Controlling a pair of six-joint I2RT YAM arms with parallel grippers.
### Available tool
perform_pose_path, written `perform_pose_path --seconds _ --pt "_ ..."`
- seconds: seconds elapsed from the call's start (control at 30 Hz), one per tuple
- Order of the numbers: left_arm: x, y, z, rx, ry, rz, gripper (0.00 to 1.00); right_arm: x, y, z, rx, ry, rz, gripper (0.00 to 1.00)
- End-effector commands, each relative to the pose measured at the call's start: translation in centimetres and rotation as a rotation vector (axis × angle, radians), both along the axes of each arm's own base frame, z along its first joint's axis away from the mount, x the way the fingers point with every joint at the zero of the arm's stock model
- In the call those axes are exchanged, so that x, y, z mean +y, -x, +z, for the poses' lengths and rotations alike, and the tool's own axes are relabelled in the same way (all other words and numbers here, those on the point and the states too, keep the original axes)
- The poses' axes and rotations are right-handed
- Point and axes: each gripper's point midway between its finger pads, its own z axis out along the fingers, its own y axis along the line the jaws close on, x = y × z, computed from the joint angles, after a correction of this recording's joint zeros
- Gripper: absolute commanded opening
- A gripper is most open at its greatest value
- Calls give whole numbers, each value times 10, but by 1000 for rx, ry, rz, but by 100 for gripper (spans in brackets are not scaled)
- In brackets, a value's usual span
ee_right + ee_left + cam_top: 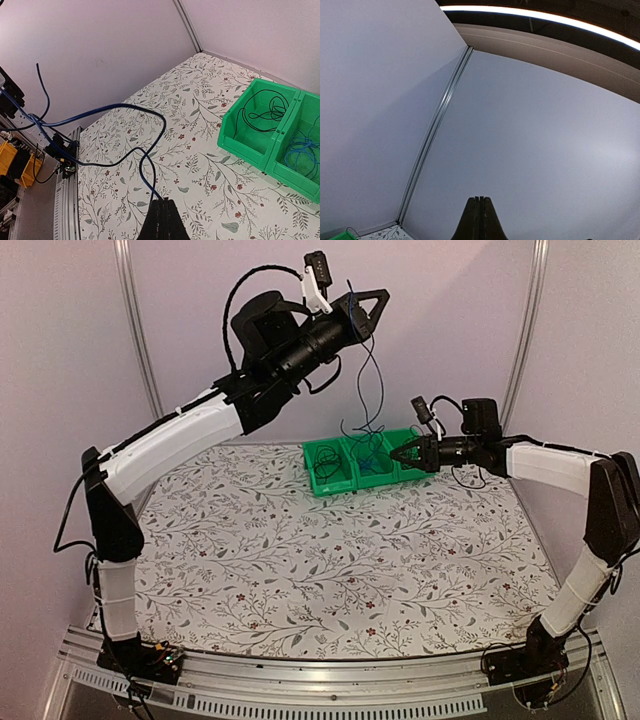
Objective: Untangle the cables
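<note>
The cables (380, 386), thin black and blue strands, hang in the air from my raised left gripper (362, 308) down toward the green bins (322, 483). In the top view that gripper is shut on their upper end; in its own wrist view the left gripper (480, 199) is shut and no strand shows there. My right gripper (397, 453) hovers well above the table. In the right wrist view, a blue cable (125, 106) and a black cable (107, 162) cross each other and run into the shut right gripper (163, 201).
Three green bins stand side by side at the back of the flowered table (300, 560). One bin (240, 142) holds a coiled black wire (265, 110), and its neighbour holds a blue wire (300, 150). Walls enclose the back and sides.
</note>
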Motion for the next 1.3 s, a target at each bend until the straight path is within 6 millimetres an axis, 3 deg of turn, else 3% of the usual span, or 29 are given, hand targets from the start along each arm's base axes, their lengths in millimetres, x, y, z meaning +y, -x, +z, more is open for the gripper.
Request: perform_pose_path --seconds 0.0,0.07,0.13,0.3,0.43,0.57,0.67,0.73,0.93,1.1,1.27 --pt "10 5 12 -27 8 8 0 -1 -5 5 -54 37 -31 0" --pt "17 7 24 -60 6 33 0 -12 -11 -9 -32 60 -72 0" --pt "28 12 43 -107 9 64 0 -27 -17 -36 44 97 -117 0" --pt "63 26 86 -205 42 161 0 -81 -42 -98 204 146 -259 0" --pt "86 37 110 -255 63 230 0 -111 -57 -122 266 186 -362 0" --pt "100 37 117 -274 51 294 0 -117 -61 -129 282 201 -380 0" --pt "99 26 105 -242 26 304 0 -105 -55 -113 262 135 -294 0" --pt "95 22 98 -226 20 298 0 -91 -48 -90 234 77 -212 2" --pt "83 14 80 -186 21 265 0 -52 -16 -5 -6 21 -20 30" --pt "68 7 66 -152 32 221 0 -19 18 54 -203 -7 105 44" --pt "48 -1 48 -116 53 158 0 4 35 86 -260 -46 176 48"
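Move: Some 15 cm ahead of the shut right hand, 10 cm to its right and 21 cm below lies the bin's right compartment; the middle compartment is about 13 cm ahead, 1 cm left and equally low. The cable loops hang level fore and aft with the hand, 5 cm left and 4 cm above. From the left hand, the loops are about 28 cm below, 2 cm ahead and 1 cm right. Drawing its pinched strand down and right, some 18 cm in all with a smaller forward part, the right hand goes towards the right compartment, then opens, lets go and climbs back past its starting height, fingers tipping upward. The left hand keeps its pinch and lifts up and left, slightly back, then sinks forward and right about halfway. ##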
